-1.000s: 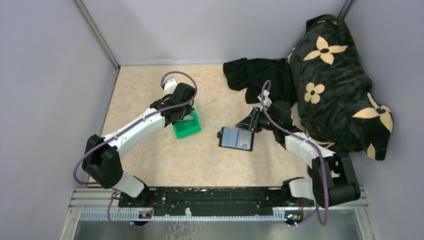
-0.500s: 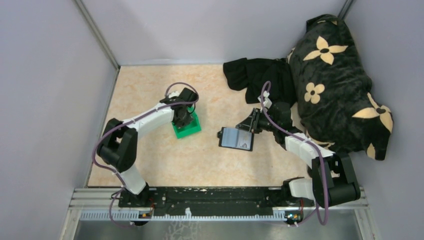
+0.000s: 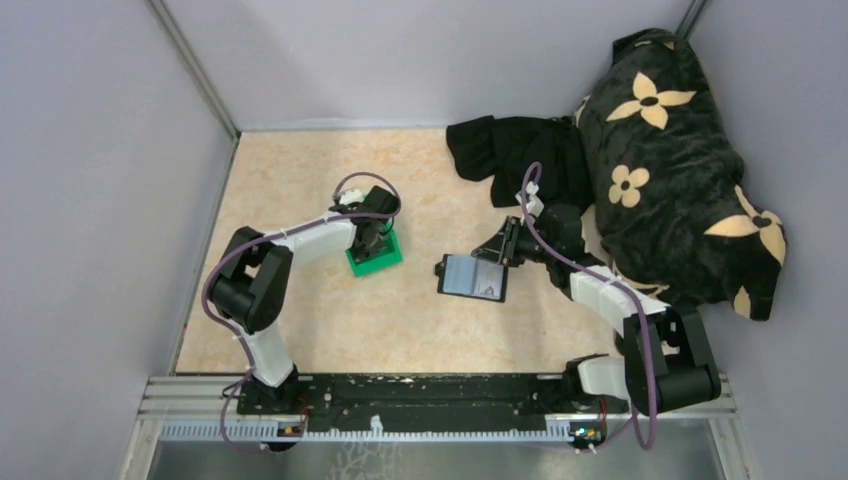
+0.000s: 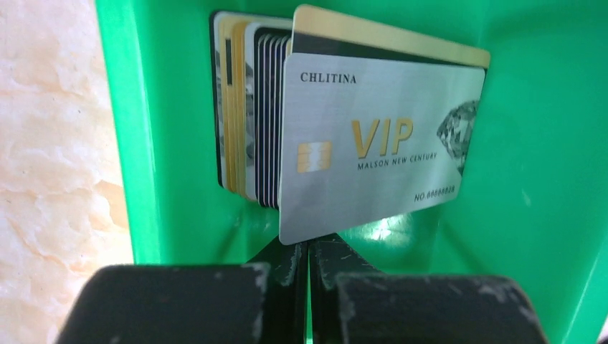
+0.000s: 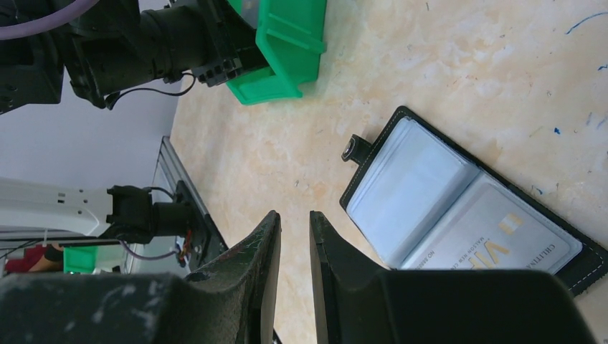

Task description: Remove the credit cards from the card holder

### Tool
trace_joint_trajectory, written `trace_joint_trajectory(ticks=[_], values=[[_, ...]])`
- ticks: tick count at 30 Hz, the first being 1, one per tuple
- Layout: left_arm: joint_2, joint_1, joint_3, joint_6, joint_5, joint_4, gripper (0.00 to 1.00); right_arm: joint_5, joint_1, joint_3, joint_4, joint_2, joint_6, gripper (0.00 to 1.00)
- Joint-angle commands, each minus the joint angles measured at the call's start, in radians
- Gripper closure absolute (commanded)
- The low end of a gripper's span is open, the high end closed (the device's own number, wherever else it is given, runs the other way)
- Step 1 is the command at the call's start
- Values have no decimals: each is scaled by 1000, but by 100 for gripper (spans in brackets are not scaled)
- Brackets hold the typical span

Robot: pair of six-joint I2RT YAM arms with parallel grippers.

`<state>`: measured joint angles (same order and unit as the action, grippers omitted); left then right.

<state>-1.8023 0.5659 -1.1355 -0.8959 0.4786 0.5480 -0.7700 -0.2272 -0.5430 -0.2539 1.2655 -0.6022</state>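
Note:
The black card holder [image 3: 472, 277] lies open on the table, its grey-blue sleeves up. A pale VIP credit card [image 5: 502, 240] still sits in one sleeve [image 5: 459, 208]. My right gripper [image 3: 510, 243] hovers at the holder's right edge, and its jaws [image 5: 294, 215] stand slightly open with nothing between them. My left gripper [image 3: 372, 240] reaches down inside the green bin [image 3: 378, 260]. It [image 4: 308, 247] is shut and empty, at the lower edge of a silver VIP credit card [image 4: 373, 150]. A gold card [image 4: 387, 36] and several upright cards [image 4: 247, 107] stand behind it.
A black cloth [image 3: 510, 155] and a large black bag with cream flowers [image 3: 680, 170] fill the back right corner, just behind the right arm. Grey walls close in on the left, back and right. The green bin's walls [image 4: 545, 143] hem in the left fingers.
The left arm has folded its elbow back toward the base and lowered its empty gripper into the green bin. The right arm and the card holder have not moved.

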Motion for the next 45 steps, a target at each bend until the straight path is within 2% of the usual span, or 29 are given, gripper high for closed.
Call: trace_joint_trajectory(ticks=[1, 8, 19, 26, 28, 31, 32, 33, 34, 40, 45], values=[[-38, -3, 4, 21, 105, -48, 100, -18, -4, -16, -40, 3, 15, 78], [-53, -6, 10, 51, 121, -112, 100, -30, -4, -16, -57, 16, 7, 78], [-97, -31, -25, 72, 118, -129, 100, -32, -4, -13, -59, 25, 9, 78], [-67, -38, -19, 77, 112, -142, 100, -33, -4, -14, -58, 26, 11, 78], [-37, -38, 2, 82, 99, -163, 87, -32, -4, -14, -60, 26, 12, 78], [41, -37, 43, 81, 65, -187, 55, -30, -4, -17, -55, 26, 15, 78], [75, -35, 57, 74, 58, -175, 39, -27, -4, -17, -45, 27, 20, 78], [114, -33, 65, 66, 57, -165, 16, -19, -4, -23, -23, 25, 34, 77], [152, -30, 73, 62, 51, -155, 3, -3, -4, -29, 8, 23, 54, 76], [339, 20, 118, 52, 54, -134, 1, 127, -3, -47, 123, -3, 124, 74], [339, 29, 131, 68, 56, -129, 1, 107, -4, -44, 109, 3, 109, 73]])
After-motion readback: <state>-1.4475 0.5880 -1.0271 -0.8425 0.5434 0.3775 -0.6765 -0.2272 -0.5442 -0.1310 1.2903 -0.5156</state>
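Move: The silver VIP card lies in the green box with its near edge at my left fingertips, its middle about 5 cm ahead, 1 cm to the right and at hand height. The rest of the card stack sits about 5 cm ahead and 2 cm left; the box's middle is some 3 cm straight ahead. From my right hand, the open card holder is 10 cm below, 1 cm back and 1 cm left, and the VIP card is 9 cm ahead, 21 cm left and 10 cm down. With my left fingers still shut, I push the VIP card's near edge about 4 cm forward and slightly left, low inside the green box, squaring it against the stack. Then I spread the fingers wide and lift steeply out, roughly 11 cm, easing back a little and tilting the fingertips forward some 20 degrees. Late on, my right hand sinks about 3 cm towards the holder. ##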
